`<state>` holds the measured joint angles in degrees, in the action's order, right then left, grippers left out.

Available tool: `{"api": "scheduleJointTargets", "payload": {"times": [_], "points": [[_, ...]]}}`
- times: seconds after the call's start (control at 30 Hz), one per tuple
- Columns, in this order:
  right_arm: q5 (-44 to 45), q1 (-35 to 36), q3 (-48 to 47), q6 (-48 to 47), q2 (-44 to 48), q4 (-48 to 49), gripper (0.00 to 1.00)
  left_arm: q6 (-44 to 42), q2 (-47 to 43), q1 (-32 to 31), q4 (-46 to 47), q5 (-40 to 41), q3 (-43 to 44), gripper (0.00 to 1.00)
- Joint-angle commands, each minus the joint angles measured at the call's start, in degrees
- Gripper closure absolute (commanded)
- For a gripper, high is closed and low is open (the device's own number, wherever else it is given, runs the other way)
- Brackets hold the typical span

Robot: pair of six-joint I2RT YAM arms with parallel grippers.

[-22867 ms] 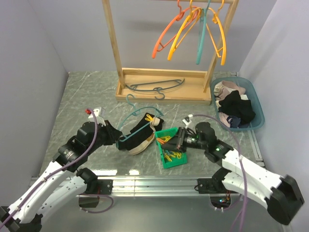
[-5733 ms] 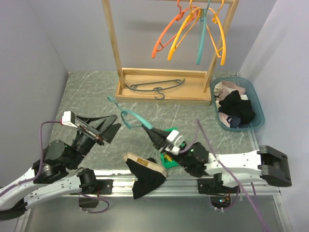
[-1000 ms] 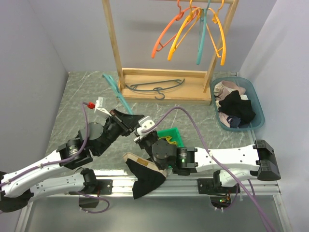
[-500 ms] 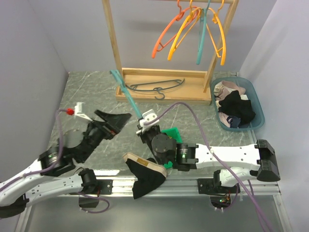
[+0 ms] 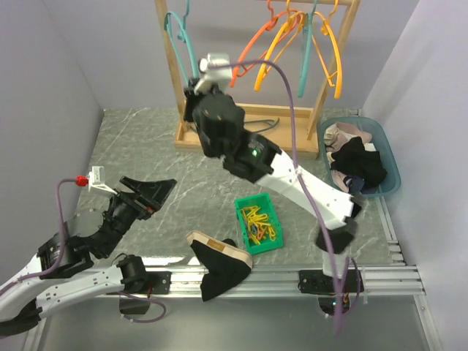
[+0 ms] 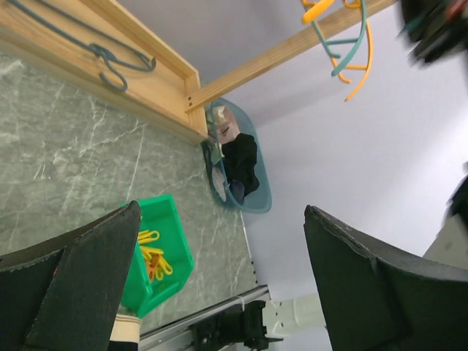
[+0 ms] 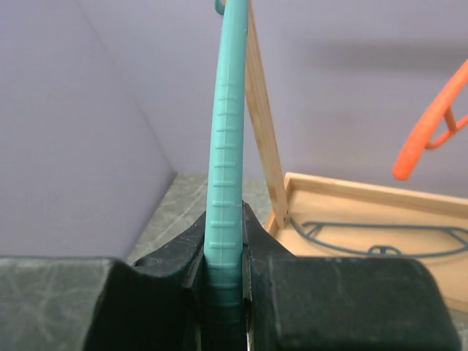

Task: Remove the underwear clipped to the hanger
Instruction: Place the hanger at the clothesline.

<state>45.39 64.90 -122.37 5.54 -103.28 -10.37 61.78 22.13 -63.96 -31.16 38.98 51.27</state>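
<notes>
A black pair of underwear [image 5: 219, 269] with a pale waistband lies at the table's near edge, apart from both grippers. My right gripper [image 5: 194, 86] is raised high by the wooden rack's left post and is shut on a bare teal hanger [image 5: 178, 33]. In the right wrist view the teal hanger [image 7: 225, 168] stands upright, pinched between the fingers of that gripper [image 7: 223, 292]. My left gripper [image 5: 150, 191] hovers well above the table at the left, open and holding nothing. Through the left gripper's [image 6: 219, 292] wide gap a strip of the underwear's waistband [image 6: 124, 333] shows at the bottom.
A green bin [image 5: 257, 223] of yellow pegs sits in the middle. The wooden rack [image 5: 245, 128] stands at the back with several coloured hangers [image 5: 292, 44] on its bar and a dark one on its base. A blue basket [image 5: 387, 157] of clothes is at the right.
My left gripper has opened and pulled back to the left. My right arm has swung up from the table with the teal hanger to the rack's upper left.
</notes>
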Motion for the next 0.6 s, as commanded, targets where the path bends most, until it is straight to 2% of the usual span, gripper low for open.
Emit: {"api": "scheduleJointTargets", "payload": {"times": [0.0,0.07,0.2,0.3,0.43,0.57], "points": [[-0.2,-3.2,-23.2,1.6,-12.0,-16.1,1.00,-1.0,-1.1,-0.1,0.6,-3.0,-1.7,0.01],[0.1,-4.3,-26.7,1.2,-14.2,-16.6,1.00,-1.0,-1.5,-0.1,1.9,-4.3,-2.7,0.01],[0.2,-6.2,-9.9,1.3,-7.2,-7.8,1.00,-0.3,-1.8,-0.1,2.2,-5.2,-3.9,0.01],[1.4,-6.5,-5.7,0.9,-5.4,-5.8,1.00,-0.1,-2.3,0.0,3.0,-6.3,-4.5,0.00],[4.1,-6.3,-5.1,1.3,-3.9,-7.3,1.00,0.3,-2.5,0.0,3.5,-7.2,-4.4,0.01],[4.1,-6.2,7.2,1.1,4.1,-0.5,1.00,0.8,-2.7,0.0,3.6,-8.2,-4.9,0.00]]}}
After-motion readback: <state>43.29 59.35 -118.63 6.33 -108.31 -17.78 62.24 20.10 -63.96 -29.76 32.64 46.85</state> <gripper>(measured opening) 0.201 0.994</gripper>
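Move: The teal hanger is already pinched in the right hand, hook up. Its goal, the left stretch of the clothesline bar, lies about 15 cm ahead of this hand, level with it sideways and 15 cm above. The rack's left post stands some 18 cm ahead and 8 cm left, and the orange hanger hangs roughly 12 cm ahead, 15 cm right and a bit higher. From the left hand that stretch of bar is about 30 cm ahead, 8 cm right and 28 cm up. The teal hanger, kept in the right hand's shut grip, is lifted a couple of centimetres and carried about 5 cm forward towards the rack, then brought down quickly some 12 cm in front of the left post. The wrist rolls left side down about 15 degrees and tips slightly downward. The open, empty left hand sinks about 2 cm and shifts a little right. ##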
